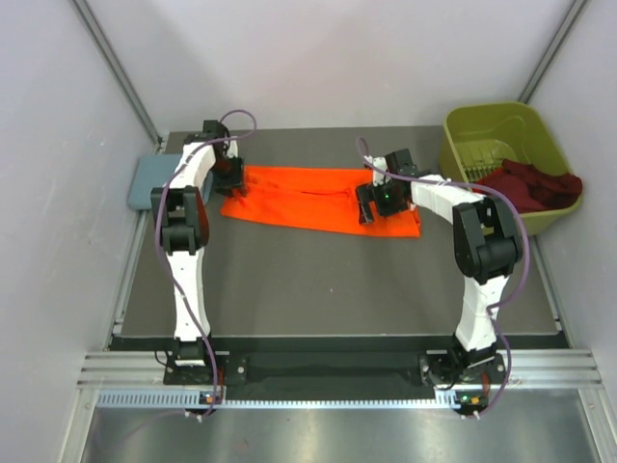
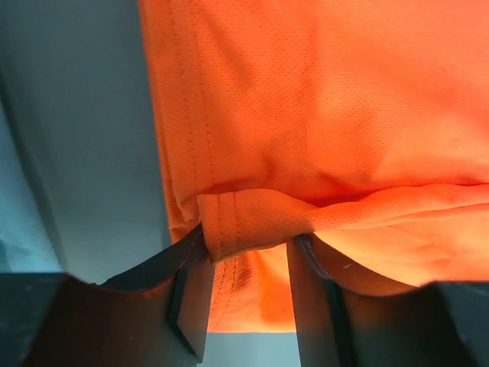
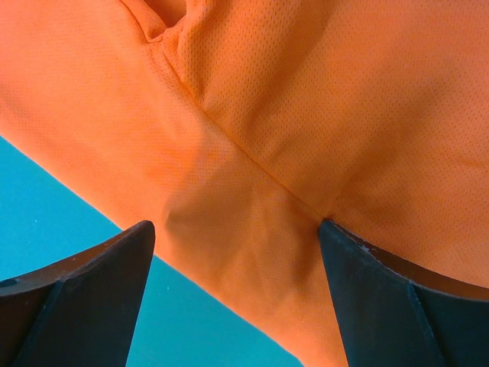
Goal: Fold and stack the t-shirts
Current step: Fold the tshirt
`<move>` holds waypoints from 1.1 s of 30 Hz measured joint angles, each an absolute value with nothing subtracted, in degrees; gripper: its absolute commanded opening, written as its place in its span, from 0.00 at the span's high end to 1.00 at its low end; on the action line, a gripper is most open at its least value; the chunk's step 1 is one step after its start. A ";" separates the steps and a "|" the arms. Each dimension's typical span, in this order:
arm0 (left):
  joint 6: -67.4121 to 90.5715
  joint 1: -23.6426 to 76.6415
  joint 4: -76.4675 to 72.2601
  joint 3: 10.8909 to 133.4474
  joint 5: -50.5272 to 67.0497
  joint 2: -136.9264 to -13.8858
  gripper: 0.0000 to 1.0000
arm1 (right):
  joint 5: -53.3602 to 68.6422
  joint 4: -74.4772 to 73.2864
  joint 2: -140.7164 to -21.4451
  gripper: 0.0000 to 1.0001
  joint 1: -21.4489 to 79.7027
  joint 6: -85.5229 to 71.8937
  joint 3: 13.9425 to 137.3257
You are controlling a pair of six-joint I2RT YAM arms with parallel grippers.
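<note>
The bright orange t-shirt (image 1: 308, 198) lies as a long strip across the far half of the table. My left gripper (image 1: 234, 181) is down at its left end. In the left wrist view a raised fold of the orange hem (image 2: 237, 218) spans the gap of the left gripper (image 2: 250, 237) and touches both fingers, which still stand apart. My right gripper (image 1: 369, 204) is near the shirt's right end. It is wide open (image 3: 237, 225), with its tips down on the orange cloth (image 3: 306, 115) at the near edge. A grey-blue t-shirt (image 1: 147, 183) lies folded at the far left. A maroon t-shirt (image 1: 530, 183) hangs crumpled in the bin.
An olive-green plastic bin (image 1: 458, 125) stands at the back right corner, tilted over the table's edge. The dark table (image 1: 337, 280) is bordered by white walls on three sides. Both arm bases are at the near edge.
</note>
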State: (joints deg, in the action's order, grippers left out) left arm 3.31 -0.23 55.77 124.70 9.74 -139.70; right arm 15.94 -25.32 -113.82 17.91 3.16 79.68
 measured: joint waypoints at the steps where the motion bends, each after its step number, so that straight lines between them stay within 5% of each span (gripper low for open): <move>1: 3.40 -0.30 55.55 124.33 9.54 -139.44 0.53 | 15.94 -25.32 -113.89 0.11 17.89 3.16 79.77; 16: 4.34 -4.49 54.83 109.47 4.89 -125.45 0.48 | 16.62 -25.10 -113.91 0.10 16.34 3.22 79.59; 33: 4.12 -2.13 55.09 107.39 7.75 -129.91 0.51 | 17.50 -25.10 -114.48 0.10 12.08 2.31 80.44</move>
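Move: The left fingers are on the orange t-shirt near its left end, with the shirt's near left corner about 5 cm back and 3 cm left, barely below fingertip height. The light-blue folded shirt lies roughly 20 cm left and 5 cm ahead of this hand. The right hand's spread fingers are on the cloth right beneath them; from them the near right corner is some 11 cm right and 5 cm back. Still pressing its wide-open fingers on the orange shirt, the right hand drags the cloth about 4 cm right and a little forward. Meanwhile the left hand comes free of the flap under it, hops back and left over the left edge, rising some 4 cm. It sinks again, still going back, then swings right towards that edge by the near corner, fingers half open. ##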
